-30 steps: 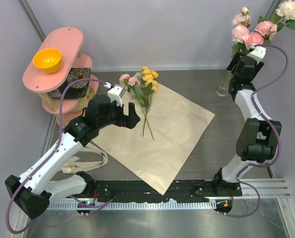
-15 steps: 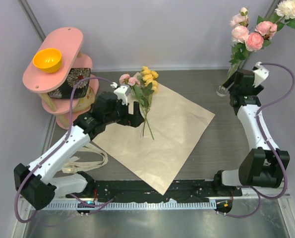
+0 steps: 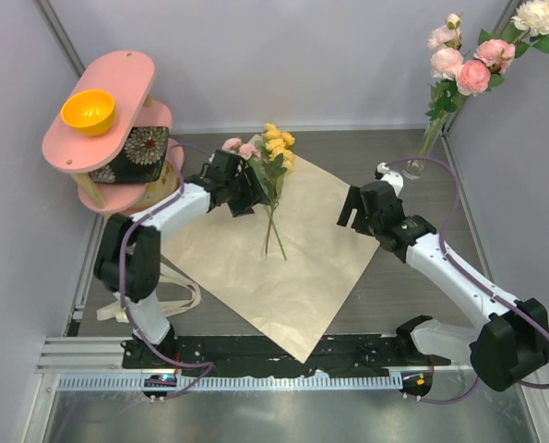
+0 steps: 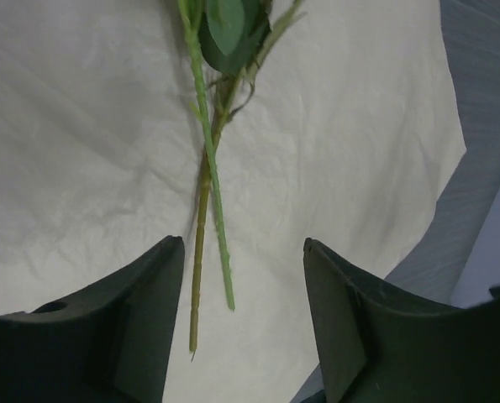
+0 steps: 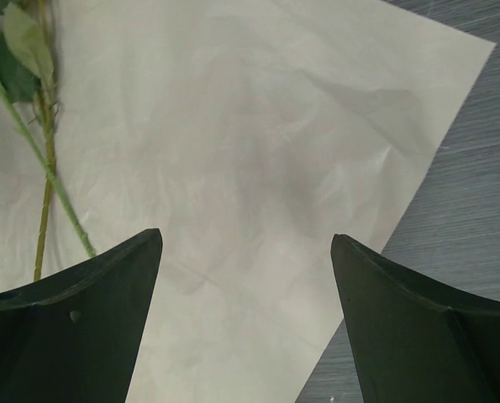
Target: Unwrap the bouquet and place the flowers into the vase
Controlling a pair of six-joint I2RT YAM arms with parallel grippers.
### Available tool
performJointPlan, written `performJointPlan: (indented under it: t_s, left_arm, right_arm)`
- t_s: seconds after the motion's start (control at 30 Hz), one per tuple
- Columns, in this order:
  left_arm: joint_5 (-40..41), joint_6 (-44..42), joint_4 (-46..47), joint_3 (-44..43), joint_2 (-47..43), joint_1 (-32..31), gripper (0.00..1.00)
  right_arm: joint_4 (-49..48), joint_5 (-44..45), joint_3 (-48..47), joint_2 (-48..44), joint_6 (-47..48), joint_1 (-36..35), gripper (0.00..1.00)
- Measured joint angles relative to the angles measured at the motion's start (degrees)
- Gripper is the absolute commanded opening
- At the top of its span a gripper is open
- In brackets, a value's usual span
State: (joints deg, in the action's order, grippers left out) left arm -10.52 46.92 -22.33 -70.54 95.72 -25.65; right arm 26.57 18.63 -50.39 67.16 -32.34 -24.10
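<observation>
The bouquet lies unwrapped: its kraft paper (image 3: 302, 268) is spread flat on the table. On the paper lie loose flowers (image 3: 274, 152), pink and yellow, with their stems (image 4: 207, 168) pointing toward me. My left gripper (image 3: 254, 196) hovers open over those stems, and their cut ends lie on the paper below the gripper (image 4: 242, 243), touching neither finger. My right gripper (image 3: 345, 214) is open above bare paper (image 5: 258, 151), to the right of the stems (image 5: 48, 185); in its own wrist view the gripper (image 5: 245, 237) holds nothing. The clear vase (image 3: 411, 168) stands at the back right with pink and white flowers (image 3: 468, 66) in it.
A pink tiered shelf (image 3: 117, 83) at the back left carries an orange bowl (image 3: 88, 111) and a black floral box (image 3: 131, 152). Cream ribbon (image 3: 159, 300) lies on the table left of the paper. Walls close in on the left, back and right.
My left gripper moved right to the loose flowers' stems and its jaws narrowed a little. My right arm left the vase and swung down-left over the paper's right part.
</observation>
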Motion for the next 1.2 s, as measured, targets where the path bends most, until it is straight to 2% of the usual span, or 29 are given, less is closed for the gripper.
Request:
performJointPlan:
  t_s: [0.03,0.2,0.33,0.4,0.7,0.87,0.93,1.07,1.2]
  left_arm:
    - [0.0,2.1,0.9,-1.5,3.4,0.3,0.5]
    - [0.5,7.4,3.3,-9.7,17.8,0.7,0.42]
    - [2.1,7.9,2.8,-14.6,24.2,0.7,0.33]
    - [3.1,7.5,2.1,-17.0,26.2,0.7,0.33]
    - [6.4,5.5,0.9,-17.6,26.6,0.7,0.22]
    - [6.4,4.9,1.2,-17.4,26.6,0.7,0.09]
    - [6.4,4.5,1.6,-17.3,26.6,0.7,0.0]
    - [7.3,2.9,2.1,-17.3,26.5,0.5,0.0]
    - [12.3,0.2,0.9,-16.7,23.4,-0.7,0.0]
  right_arm:
    - [-0.7,-1.1,0.6,-0.6,-0.2,-0.5,0.87]
    - [-3.2,-6.0,4.9,-4.5,-0.6,-1.3,0.87]
    - [-3.7,-7.7,7.9,-8.7,0.0,-1.3,0.87]
    - [-3.6,-7.7,8.3,-10.8,0.9,-1.3,0.87]
    - [-4.7,-6.6,8.3,-15.0,4.4,-1.3,0.87]
    - [-4.7,-6.6,8.3,-14.7,4.9,-1.3,0.87]
    - [-4.7,-6.6,8.3,-14.7,5.0,-1.3,0.87]
    - [-4.6,-6.5,8.3,-14.8,5.0,-1.3,0.87]
    - [-4.2,-6.0,8.3,-15.1,5.0,-1.3,0.88]
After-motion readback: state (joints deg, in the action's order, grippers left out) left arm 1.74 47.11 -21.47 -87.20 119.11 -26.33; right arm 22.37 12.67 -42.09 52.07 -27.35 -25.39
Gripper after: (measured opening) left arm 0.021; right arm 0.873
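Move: The pink rose stem, at the stretch just under its leaves, lies about 8 cm ahead of the left hand, 1 cm to its right and 11 cm below. From that hand the pink blooms are some 20 cm ahead and 3 cm left, the yellow roses about 21 cm ahead and 7 cm right; the stems cross roughly 1 cm ahead and 5 cm right. From the right hand the pink stem is about 14 cm ahead, 23 cm left and 12 cm below. Bring the left gripper forward about 8 cm and down some 10 cm onto the pink rose stem, narrowing the half-closed fingers on the way. Hold it there, shut the fingers to pinch the green stem just below its leaves, then start it upwards by a centimetre or two. Ease the empty, open right hand back 3 cm and up, tilting its fingers up some 10 degrees. ##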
